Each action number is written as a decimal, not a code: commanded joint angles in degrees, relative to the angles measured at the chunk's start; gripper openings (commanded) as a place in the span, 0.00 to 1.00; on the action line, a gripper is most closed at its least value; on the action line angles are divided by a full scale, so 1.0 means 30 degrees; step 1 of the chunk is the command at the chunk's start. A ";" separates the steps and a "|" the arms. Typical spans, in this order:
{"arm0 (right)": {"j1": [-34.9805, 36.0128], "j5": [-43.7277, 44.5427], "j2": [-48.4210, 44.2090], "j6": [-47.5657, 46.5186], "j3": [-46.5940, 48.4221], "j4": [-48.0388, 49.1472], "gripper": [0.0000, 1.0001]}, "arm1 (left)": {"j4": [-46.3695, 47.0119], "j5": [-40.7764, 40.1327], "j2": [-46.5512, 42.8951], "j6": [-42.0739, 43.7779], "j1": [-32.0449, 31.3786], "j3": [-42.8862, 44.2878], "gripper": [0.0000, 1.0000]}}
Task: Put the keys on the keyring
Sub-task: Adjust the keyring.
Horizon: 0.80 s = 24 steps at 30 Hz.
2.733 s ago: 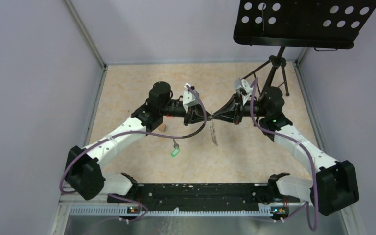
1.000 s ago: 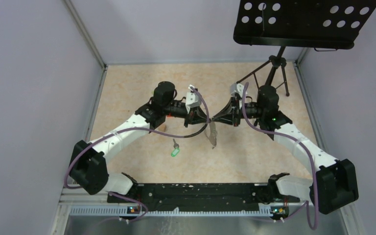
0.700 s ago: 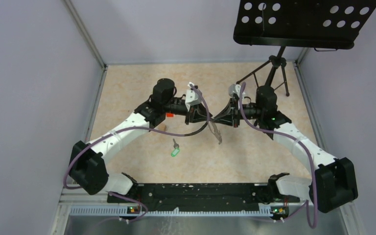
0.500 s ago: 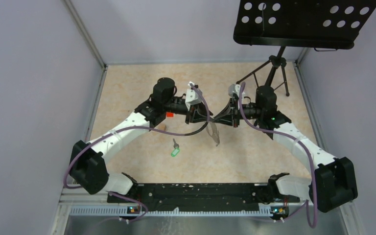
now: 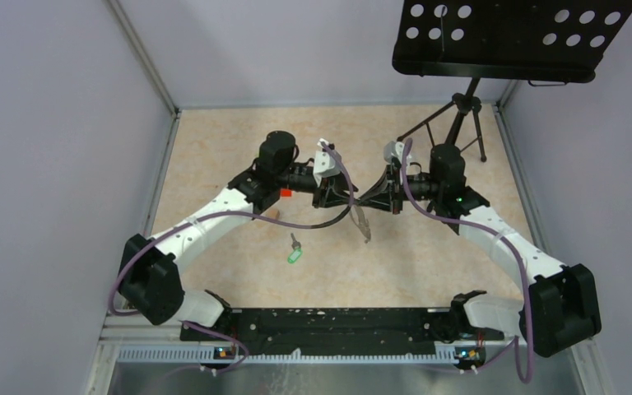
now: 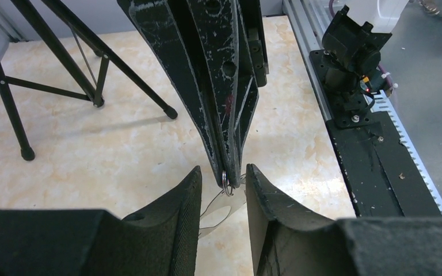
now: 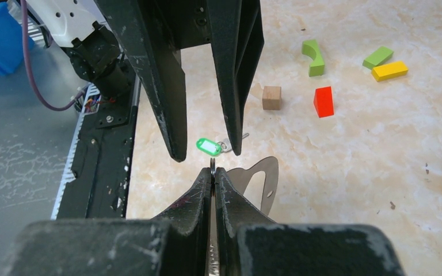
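My right gripper is shut on the keyring, a small silver split ring standing on edge between its tips. A flat silver piece with an oval cutout hangs from the ring above the table. My left gripper is open and faces the right one, its fingers on either side of the right fingertips and the keyring. Of the keys I make out one with a green tag, lying on the table below and left of the meeting grippers. The same key shows in the right wrist view.
A wooden cube, a red block, green blocks and a yellow block lie beyond the left arm. A black tripod carrying a perforated tray stands at the back right. The black base rail runs along the near edge.
My left gripper has opened from shut and now flanks the right fingertips. The hanging silver piece has swung slightly. The right gripper stays shut on the ring.
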 commanded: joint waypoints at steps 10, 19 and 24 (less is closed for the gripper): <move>0.0159 -0.0452 -0.0160 -0.0157 0.0582 0.0826 0.00 | 0.0142 0.0367 0.0274 0.0357 -0.0079 -0.0690 0.32; 0.0159 -0.0426 -0.0139 -0.0204 0.0528 0.0825 0.00 | 0.0260 0.0667 0.0614 0.0273 -0.0078 -0.0853 0.22; 0.0161 -0.0453 -0.0128 -0.0254 0.0521 0.0776 0.00 | 0.0307 0.0777 0.0742 0.0268 -0.0075 -0.0805 0.12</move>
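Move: The right hand holds the keyring, its metal loop sticking out barely 1 cm to the left of that hand's point. From the left hand, the loop is about 3 cm below and 1 cm to the right, level fore and aft. The metal plate hangs under it, roughly 10 cm below the left hand, 2 cm right and 1 cm forward. The green-tagged key lies on the table some 14 cm left of the left hand, about level fore and aft and 25 cm down. Around the keyring loop held still at the right fingertips, the left hand brings its half-open fingers down from above, one on each side. It sinks about 2.5 cm, quickly at first and then more slowly, while the fingers narrow steadily but stop short of shut, ending beside the loop; whether they pinch it can't be seen. The right hand stays put and keeps its grip. ##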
